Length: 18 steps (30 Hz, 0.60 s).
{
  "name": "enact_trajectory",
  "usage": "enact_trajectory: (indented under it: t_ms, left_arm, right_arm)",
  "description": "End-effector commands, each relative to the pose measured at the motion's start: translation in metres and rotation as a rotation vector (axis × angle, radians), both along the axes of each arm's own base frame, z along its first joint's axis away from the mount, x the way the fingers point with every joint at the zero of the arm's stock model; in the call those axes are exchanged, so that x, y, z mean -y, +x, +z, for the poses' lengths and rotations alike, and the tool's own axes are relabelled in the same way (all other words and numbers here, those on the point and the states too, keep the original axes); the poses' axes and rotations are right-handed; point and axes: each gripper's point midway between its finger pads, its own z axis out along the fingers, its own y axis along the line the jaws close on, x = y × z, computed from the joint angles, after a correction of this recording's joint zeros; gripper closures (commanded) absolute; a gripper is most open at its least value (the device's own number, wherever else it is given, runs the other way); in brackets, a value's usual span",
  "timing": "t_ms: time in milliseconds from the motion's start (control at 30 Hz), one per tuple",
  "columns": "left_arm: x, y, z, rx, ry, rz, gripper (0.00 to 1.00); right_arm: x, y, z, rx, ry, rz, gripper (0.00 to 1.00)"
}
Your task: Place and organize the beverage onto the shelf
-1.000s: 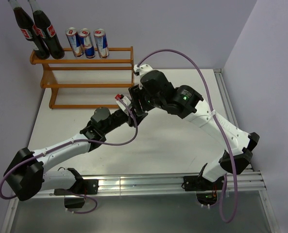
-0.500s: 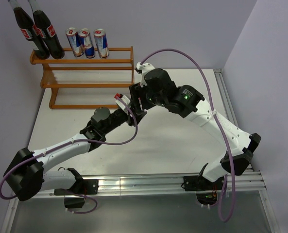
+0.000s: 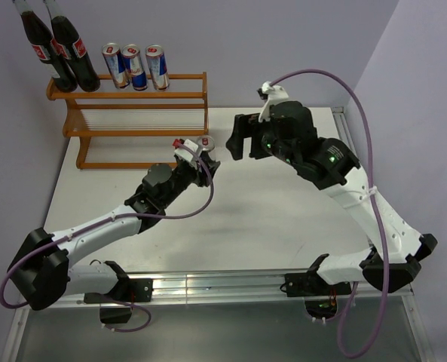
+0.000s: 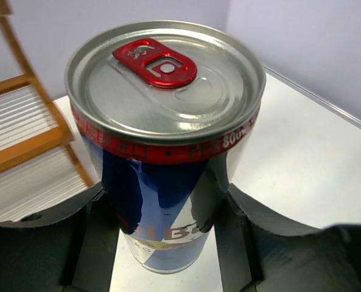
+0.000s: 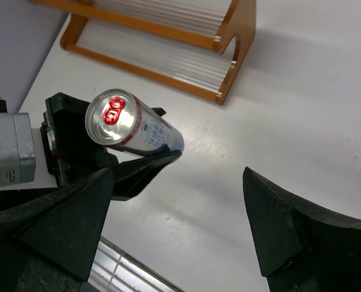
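The shelf (image 3: 133, 121) stands at the table's far left. Two cola bottles (image 3: 38, 45) and three slim cans (image 3: 136, 66) stand on its top tier. My left gripper (image 3: 200, 154) is shut on the fourth blue-and-silver can (image 3: 205, 145), in front of the shelf's right end. In the left wrist view the can (image 4: 162, 140) sits upright between both fingers (image 4: 235, 231). My right gripper (image 3: 242, 139) is open and empty, just right of the can. In the right wrist view the can (image 5: 131, 131) lies up and left of the open gripper (image 5: 177, 225).
The shelf's lower tiers (image 5: 168, 36) hold nothing. Metal rails (image 3: 231, 283) run along the table's near edge. Purple walls close in behind and to the right. Each arm trails a purple cable (image 3: 359, 98).
My right gripper has let go of the can, opened, and drawn back to the right. My left gripper keeps the can and has moved a little toward the shelf.
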Motion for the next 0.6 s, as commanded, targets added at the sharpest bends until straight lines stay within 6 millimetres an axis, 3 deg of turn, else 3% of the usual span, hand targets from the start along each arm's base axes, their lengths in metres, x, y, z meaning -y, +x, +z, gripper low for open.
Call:
enact_trajectory:
  t_ms: [0, 67, 100, 167, 200, 267, 333, 367, 400, 500, 567]
  left_arm:
    - [-0.014, 0.024, 0.076, 0.104, -0.168, 0.127, 1.0]
    - [-0.023, 0.036, 0.075, 0.078, -0.157, 0.198, 1.0]
    - [-0.025, 0.041, 0.089, 0.085, -0.174, 0.22, 1.0]
    - [-0.032, 0.053, 0.092, 0.067, -0.171, 0.293, 1.0]
    - [-0.035, 0.058, 0.104, 0.065, -0.182, 0.323, 1.0]
    - [-0.04, 0.072, 0.105, 0.047, -0.174, 0.393, 1.0]
    - [-0.043, 0.082, 0.122, 0.049, -0.181, 0.429, 1.0]
    - [-0.044, 0.092, 0.119, 0.039, -0.168, 0.454, 1.0]
    - [-0.045, 0.097, 0.135, 0.055, -0.185, 0.464, 1.0]
    - [-0.045, 0.116, 0.148, 0.065, -0.193, 0.471, 1.0]
    - [-0.049, 0.13, 0.149, 0.069, -0.187, 0.493, 1.0]
  right_arm:
    - [0.031, 0.006, 0.023, 0.081, 0.026, -0.113, 0.06]
    - [0.045, 0.01, 0.021, 0.09, 0.024, -0.154, 0.05]
    - [0.052, 0.008, 0.026, 0.103, 0.036, -0.166, 0.05]
    - [0.061, 0.01, 0.024, 0.11, 0.041, -0.188, 0.04]
    - [0.064, 0.009, 0.025, 0.113, 0.047, -0.192, 0.04]
    - [0.065, 0.01, 0.022, 0.108, 0.051, -0.191, 0.04]
    - [0.063, 0.009, 0.018, 0.099, 0.052, -0.182, 0.04]
    - [0.063, 0.01, 0.015, 0.094, 0.049, -0.179, 0.04]
    - [0.062, 0.009, 0.015, 0.092, 0.052, -0.172, 0.04]
    - [0.06, 0.007, 0.013, 0.09, 0.06, -0.162, 0.04]
    - [0.059, 0.007, 0.011, 0.09, 0.063, -0.158, 0.04]
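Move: The free spot on the shelf top, just right of the row of three cans, lies about 21 cm ahead of the left hand, 7 cm to its left and some 13 cm above it. The nearest standing can is about as far ahead and as high, 13 cm left; the middle can is 19 cm left. From the right hand, the free spot is roughly 23 cm ahead, 16 cm left and 2 cm up. The last can, still pinched upright in the left hand, travels forward about 12 cm and rises about 10, drifting a little left towards the gap beside the shelved cans, while the wrist swings some 25 degrees counter-clockwise. The empty right hand, already open, backs away about 6 cm to the right. ##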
